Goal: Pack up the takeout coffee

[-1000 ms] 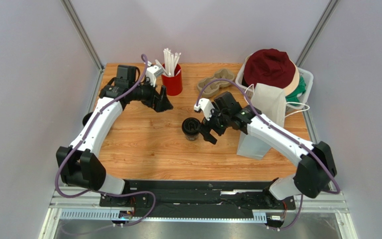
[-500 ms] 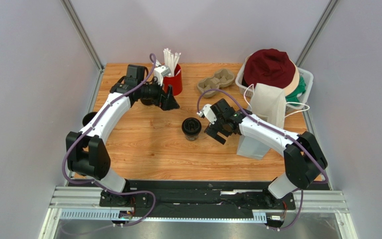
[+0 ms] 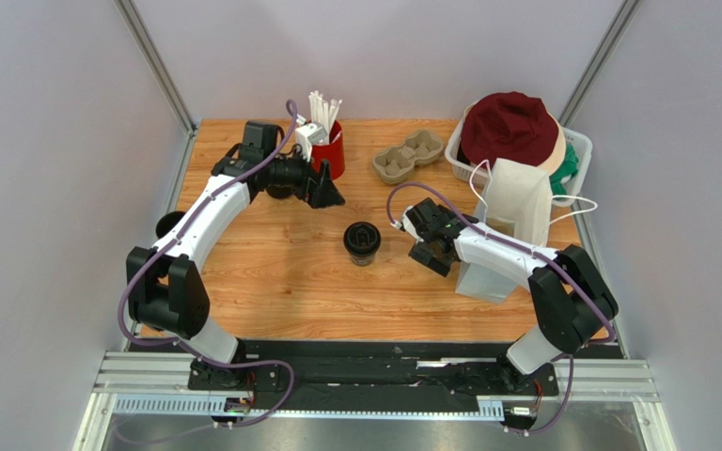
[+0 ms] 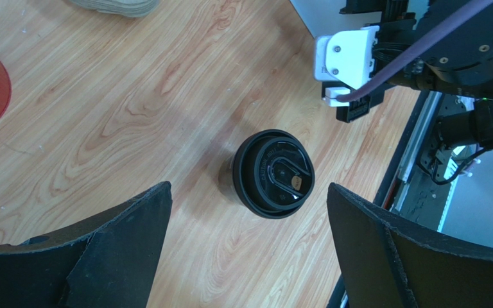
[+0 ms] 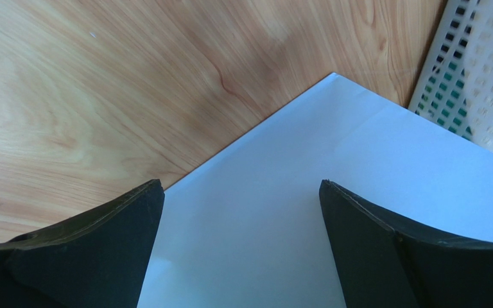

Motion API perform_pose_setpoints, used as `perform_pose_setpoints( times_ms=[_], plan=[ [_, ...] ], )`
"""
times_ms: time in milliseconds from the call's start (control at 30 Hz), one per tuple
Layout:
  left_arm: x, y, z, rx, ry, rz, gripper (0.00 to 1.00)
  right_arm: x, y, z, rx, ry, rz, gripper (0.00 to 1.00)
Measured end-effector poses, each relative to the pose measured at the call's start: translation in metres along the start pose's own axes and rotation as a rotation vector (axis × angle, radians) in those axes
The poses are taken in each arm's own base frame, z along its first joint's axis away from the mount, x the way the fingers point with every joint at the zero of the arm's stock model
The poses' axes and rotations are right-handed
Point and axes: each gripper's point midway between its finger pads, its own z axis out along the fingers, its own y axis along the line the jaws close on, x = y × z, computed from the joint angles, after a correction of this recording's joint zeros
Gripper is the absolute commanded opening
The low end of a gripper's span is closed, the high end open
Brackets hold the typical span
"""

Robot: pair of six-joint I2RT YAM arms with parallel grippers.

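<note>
The takeout coffee (image 3: 362, 241) is a small cup with a black lid, standing upright on the wooden table near the middle. In the left wrist view it (image 4: 273, 173) lies just beyond and between my left fingertips. My left gripper (image 3: 329, 193) is open and empty, hovering behind and left of the cup; its jaws (image 4: 248, 187) stand wide apart. My right gripper (image 3: 435, 256) is open and empty, right of the cup and apart from it. It is against the lower left side of a white paper bag (image 3: 515, 211), which fills the right wrist view (image 5: 358, 192) between the open jaws (image 5: 241, 183).
A red cup of white straws (image 3: 325, 150) stands at the back beside my left wrist. A cardboard cup carrier (image 3: 408, 157) lies right of it. A white basket (image 3: 576, 141) heaped with hats is at the back right. A squat black round piece (image 3: 165, 224) sits at the left edge.
My right gripper has moved right, away from the cup, to the white bag. My left gripper has barely moved and is still beside the red cup. The cup has not moved.
</note>
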Motion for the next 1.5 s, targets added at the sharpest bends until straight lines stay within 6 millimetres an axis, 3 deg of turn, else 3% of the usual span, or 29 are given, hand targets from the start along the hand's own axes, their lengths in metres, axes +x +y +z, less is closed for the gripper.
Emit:
perform_pose_setpoints(
  times_ms=[267, 567, 733, 833, 1033, 1133, 1300, 1500],
  plan=[
    [0.0, -0.009, 0.004, 0.037, -0.005, 0.003, 0.99, 0.038, -0.001, 0.007, 0.008, 0.092, -0.054, 0.99],
    [0.009, -0.012, 0.012, 0.069, 0.008, -0.011, 0.99, 0.058, -0.009, 0.002, -0.005, 0.1, -0.145, 0.99],
    [0.015, -0.015, 0.018, 0.084, 0.025, -0.015, 0.99, 0.056, -0.007, -0.007, -0.05, 0.056, -0.162, 0.99],
    [0.019, -0.019, 0.024, 0.107, 0.04, -0.015, 0.99, 0.037, -0.009, -0.025, -0.104, -0.049, -0.109, 0.99],
    [0.038, -0.018, 0.042, 0.144, 0.104, -0.05, 0.99, -0.044, -0.026, -0.092, -0.222, -0.427, 0.059, 0.99],
    [0.046, -0.01, 0.05, 0.147, 0.139, -0.067, 0.99, -0.071, -0.022, -0.121, -0.315, -0.567, 0.092, 0.99],
    [0.05, 0.0, 0.06, 0.151, 0.17, -0.078, 0.99, -0.087, -0.002, -0.141, -0.461, -0.666, 0.1, 0.99],
    [0.051, 0.006, 0.067, 0.16, 0.182, -0.065, 0.95, -0.087, 0.016, -0.154, -0.562, -0.718, 0.096, 0.99]
  ],
)
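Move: The lidded coffee cup stands about 8 cm to the left hand's right, some 4 cm back and 16 cm below; the red straw holder is about 22 cm ahead and 2 cm left of that hand, 15 cm below. From the right hand, the paper bag's middle is some 11 cm right, 3 cm ahead and 6 cm higher, its near side already at the fingers, and the coffee cup is about 24 cm left, 2 cm ahead and nearly level in height. Open left hand sinks 7 cm towards the coffee; right pushes the bag about 5 cm right, then rises leftwards. ##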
